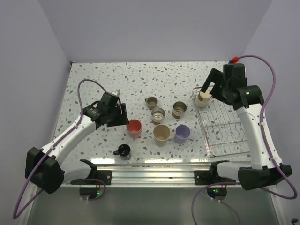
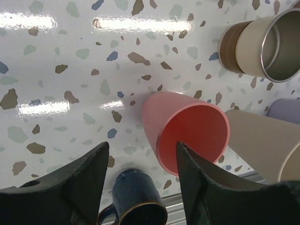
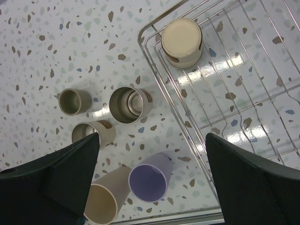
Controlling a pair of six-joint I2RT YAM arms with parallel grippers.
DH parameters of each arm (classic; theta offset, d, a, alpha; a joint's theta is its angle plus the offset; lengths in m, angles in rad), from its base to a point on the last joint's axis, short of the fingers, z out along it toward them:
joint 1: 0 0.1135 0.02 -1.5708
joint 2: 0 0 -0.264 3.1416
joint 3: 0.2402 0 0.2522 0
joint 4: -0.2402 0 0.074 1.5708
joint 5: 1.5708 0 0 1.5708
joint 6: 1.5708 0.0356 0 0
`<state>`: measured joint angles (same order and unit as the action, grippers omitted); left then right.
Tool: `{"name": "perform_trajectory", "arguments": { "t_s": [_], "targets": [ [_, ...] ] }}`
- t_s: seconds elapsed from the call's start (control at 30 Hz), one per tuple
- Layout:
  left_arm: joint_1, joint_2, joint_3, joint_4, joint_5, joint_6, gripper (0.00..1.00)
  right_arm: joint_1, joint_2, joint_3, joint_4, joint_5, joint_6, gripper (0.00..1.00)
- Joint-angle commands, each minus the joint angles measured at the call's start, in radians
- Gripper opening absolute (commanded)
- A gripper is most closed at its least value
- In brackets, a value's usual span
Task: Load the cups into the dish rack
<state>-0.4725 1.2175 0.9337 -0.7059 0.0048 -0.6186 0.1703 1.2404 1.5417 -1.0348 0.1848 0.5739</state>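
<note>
A red-pink cup (image 1: 134, 127) (image 2: 192, 131) stands on the speckled table. My left gripper (image 1: 121, 116) (image 2: 143, 146) is open and straddles its left wall, one finger over the mouth and one outside. Beside it are a dark blue mug (image 1: 123, 151) (image 2: 136, 201), a tan cup (image 1: 161, 134) (image 3: 105, 199), a lavender cup (image 1: 182, 133) (image 3: 150, 178) and three steel cups (image 1: 158, 115) (image 3: 129, 104). The wire dish rack (image 1: 225, 140) (image 3: 187, 112) lies at the right, with one tan cup (image 1: 203, 98) (image 3: 182, 42) upside down in its far left corner. My right gripper (image 1: 206, 91) (image 3: 150, 140) hangs open above that corner, holding nothing.
A metal rail (image 1: 150, 171) runs along the table's near edge, just in front of the dark blue mug. White walls close in the table on the left, back and right. The rack's rows of upright wire prongs (image 1: 225, 131) fill its middle.
</note>
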Motion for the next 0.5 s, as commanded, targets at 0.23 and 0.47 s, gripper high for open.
{"name": "perform_trajectory", "arguments": {
  "t_s": [0.23,0.47],
  "targets": [
    [-0.029,0.036,-0.061,0.086,-0.014,0.006,0.59,0.003,-0.03,0.001,-0.011,-0.019,-0.014,0.98],
    [-0.037,0.094,-0.049,0.146,-0.009,0.023,0.16,0.001,-0.053,-0.032,-0.013,-0.024,-0.012,0.98]
  ]
}}
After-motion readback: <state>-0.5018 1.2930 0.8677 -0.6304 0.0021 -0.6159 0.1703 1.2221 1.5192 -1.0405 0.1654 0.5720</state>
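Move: The red cup's middle lies about 5 cm to the right of my left hand, 2 cm back and some 8 cm below. The dark mug stands about 12 cm back and 1 cm to the left of that hand; the beige cup stands roughly 18 cm to the right and 4 cm back; the steel-lined cup 16 cm to the right and 4 cm ahead. From my right hand, the red cup is about 34 cm to the left, 8 cm back and 26 cm down. I lower my left hand about 4 cm, nearly straight down, onto the left side of the red cup's rim, so one finger goes inside the cup and the other stays outside. Near the bottom I close the fingers from a bit over half open to about a quarter, pinching the wall between them, with hardly any turn of the wrist. ##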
